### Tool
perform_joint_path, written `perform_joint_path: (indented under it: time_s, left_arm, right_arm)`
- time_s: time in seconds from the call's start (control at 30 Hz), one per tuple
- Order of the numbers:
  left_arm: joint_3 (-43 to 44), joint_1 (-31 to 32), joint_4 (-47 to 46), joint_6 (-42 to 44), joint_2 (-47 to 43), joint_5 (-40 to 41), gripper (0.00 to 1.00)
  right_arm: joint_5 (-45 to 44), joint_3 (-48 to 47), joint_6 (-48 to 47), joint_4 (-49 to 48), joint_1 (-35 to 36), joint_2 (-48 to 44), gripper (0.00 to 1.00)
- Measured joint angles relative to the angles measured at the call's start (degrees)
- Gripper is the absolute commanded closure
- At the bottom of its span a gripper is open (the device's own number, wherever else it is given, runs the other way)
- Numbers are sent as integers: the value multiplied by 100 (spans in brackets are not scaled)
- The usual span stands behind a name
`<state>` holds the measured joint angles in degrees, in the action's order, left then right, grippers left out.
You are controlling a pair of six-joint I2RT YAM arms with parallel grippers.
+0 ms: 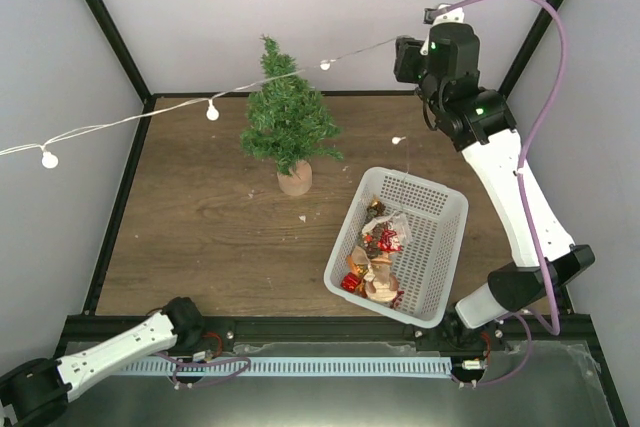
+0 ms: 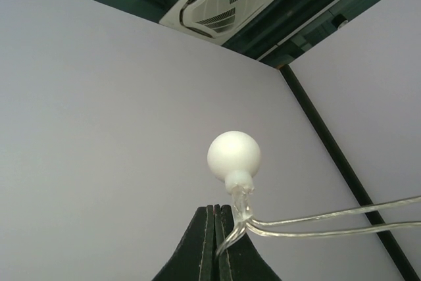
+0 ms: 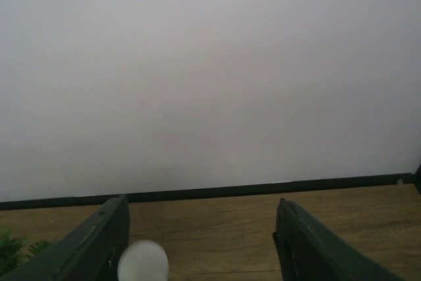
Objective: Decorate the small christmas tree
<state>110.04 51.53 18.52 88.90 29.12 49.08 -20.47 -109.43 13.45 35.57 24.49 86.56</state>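
Note:
The small christmas tree (image 1: 288, 122) stands upright on its tan base at the back of the wooden table. A string of lights (image 1: 212, 112) with white bulbs stretches from the left edge, past the treetop, up to my right gripper (image 1: 408, 59), raised at the back right. In the right wrist view the right gripper (image 3: 202, 228) is open, with a blurred white bulb (image 3: 143, 261) beside its left finger (image 3: 99, 241). In the left wrist view my left gripper (image 2: 220, 208) is shut on the clear wire just below a white bulb (image 2: 233, 156), held up against the wall.
A white slotted basket (image 1: 440, 209) lies right of the tree, holding several red and gold ornaments (image 1: 378, 257). One bulb (image 1: 397, 139) shows below the right gripper, near the basket's far corner. Black frame posts and grey walls enclose the table.

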Motion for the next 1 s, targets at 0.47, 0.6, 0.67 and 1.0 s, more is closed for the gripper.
perform_joint_path:
  time_s: [0.47,0.6,0.67,1.0]
  left_arm:
    - [-1121,24,-240,46,-378,76,100]
    - [-1445,94,-361,144,-417,79,100]
    - [-1655,144,-470,216,-466,79,100]
    - [-2190,361,-1113,723,-542,79,100]
  right_arm:
    - [682,-1126,146,-11,-79,192,99]
    - [953,-1558,170,-96,-79,243,99]
    - [1095,-1672,201,-179,-79,243,99]
    - [1714,-2664,382,-525,-79,494,99]
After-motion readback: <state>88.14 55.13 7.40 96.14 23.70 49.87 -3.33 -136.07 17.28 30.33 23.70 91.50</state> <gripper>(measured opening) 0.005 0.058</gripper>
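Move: The white bulb and its wire already hang at the right hand's open fingers, the bulb about 2 cm left, 3 cm below and 1 cm back of the hand point. From this hand another bulb dangles some 25 cm straight below, the tree's middle is roughly 26 cm left, 3 cm ahead and 25 cm lower, and the basket about 15 cm back, 1 cm left and 43 cm below. From the left hand, the tree lies some 43 cm ahead, 42 cm right and 43 cm below. Up goes the right hand, about 18 cm and a little back, once its fingers have begun to shut on the string at the bulb; as it climbs it tips its fingers some 25 degrees upward and turns counter-clockwise. Meanwhile the left hand, still pinching its end bulb, eases right, forward and down, roughly 9 cm in all, towards the tree. ##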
